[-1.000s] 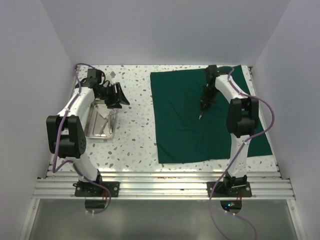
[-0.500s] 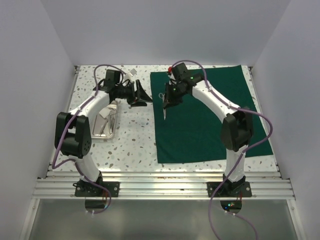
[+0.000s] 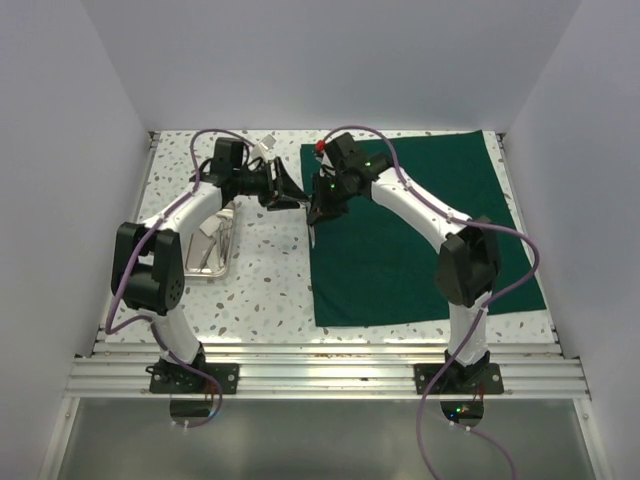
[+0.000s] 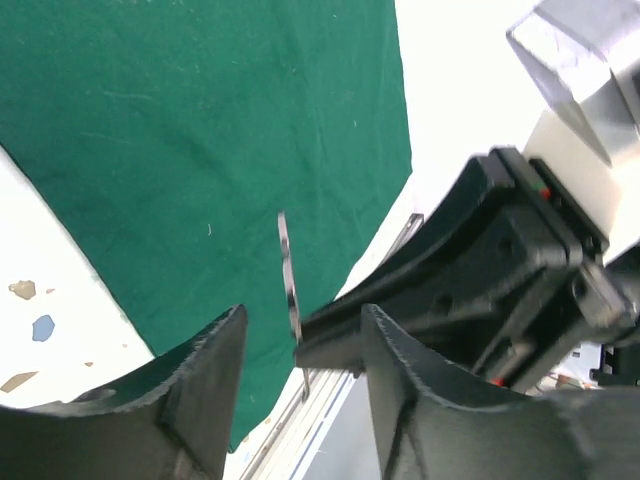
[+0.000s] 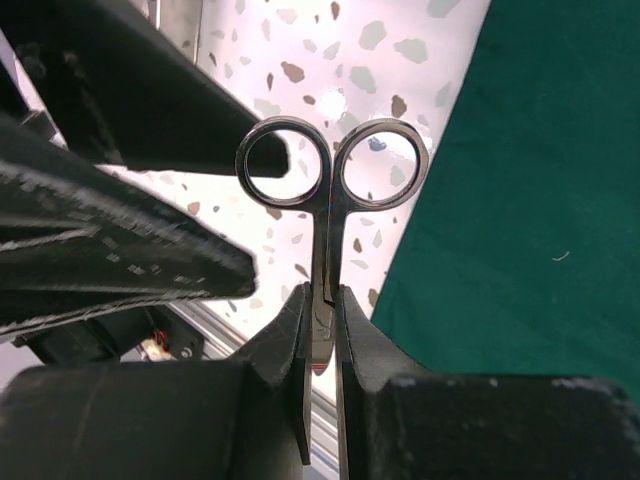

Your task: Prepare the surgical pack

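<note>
The dark green drape (image 3: 420,240) lies flat on the right half of the table. My right gripper (image 5: 322,300) is shut on the blades of steel scissors (image 5: 330,170), whose finger rings point away from it. It holds them over the drape's left edge (image 3: 313,212). My left gripper (image 3: 290,195) faces it from the left, jaws open. In the left wrist view the scissors (image 4: 289,285) show edge-on between the open fingers (image 4: 200,400), with no contact visible. The steel tray (image 3: 190,268) sits at the left with instruments (image 3: 208,245) inside.
White walls close in the speckled table on three sides. An aluminium rail (image 3: 320,370) runs along the near edge. Both arms meet near the table's back centre, their purple cables (image 3: 520,250) looping beside them.
My right arm has swung left across the drape with the scissors to the drape's left edge. My left arm has moved from above the tray to the right, meeting it.
</note>
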Controlling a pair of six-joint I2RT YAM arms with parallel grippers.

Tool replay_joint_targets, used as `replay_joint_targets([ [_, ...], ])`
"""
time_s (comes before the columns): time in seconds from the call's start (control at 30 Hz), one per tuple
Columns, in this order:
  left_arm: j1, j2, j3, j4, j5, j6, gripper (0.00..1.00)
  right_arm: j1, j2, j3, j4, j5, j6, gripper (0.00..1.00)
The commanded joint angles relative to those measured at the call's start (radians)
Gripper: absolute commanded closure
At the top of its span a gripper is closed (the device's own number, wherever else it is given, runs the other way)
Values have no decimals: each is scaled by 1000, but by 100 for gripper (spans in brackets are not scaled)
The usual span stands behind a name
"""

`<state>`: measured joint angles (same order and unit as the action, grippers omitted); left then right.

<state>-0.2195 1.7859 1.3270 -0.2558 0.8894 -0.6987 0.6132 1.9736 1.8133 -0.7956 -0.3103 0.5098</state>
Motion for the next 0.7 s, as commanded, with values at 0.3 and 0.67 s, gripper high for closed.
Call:
replay_joint_targets([
  [0.3, 9, 30, 11, -45, -7, 48, 100, 30, -36, 70, 10, -49, 4, 99],
  [0.67, 213, -100, 121, -476, -499, 428, 100, -49, -18, 11, -100, 11, -30, 59],
])
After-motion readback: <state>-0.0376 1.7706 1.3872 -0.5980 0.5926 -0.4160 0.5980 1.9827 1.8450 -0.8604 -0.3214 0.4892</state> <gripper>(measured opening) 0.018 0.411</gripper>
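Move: Between the open left fingers lie the ring handles of the scissors, whose middle is about 5 cm back, 2 cm to the right and 3 cm lower. The right hand already pinches the shank, with the scissors' middle some 2 cm back of its fingers. From the left hand, the metal tray stands roughly 25 cm to the left, level fore and aft and 13 cm below; instruments inside it lie about 23 cm left and 2 cm back. Closing on the ring handles almost in place, the left fingers take hold before the right fingers open and release the shank. The left hand then carries the scissors some 11 cm left towards the tray, sinking about 4 cm and going slightly forward, its fingers tipping about 20 degrees further down and turning slightly counter-clockwise. The right hand stays near the handover spot. ##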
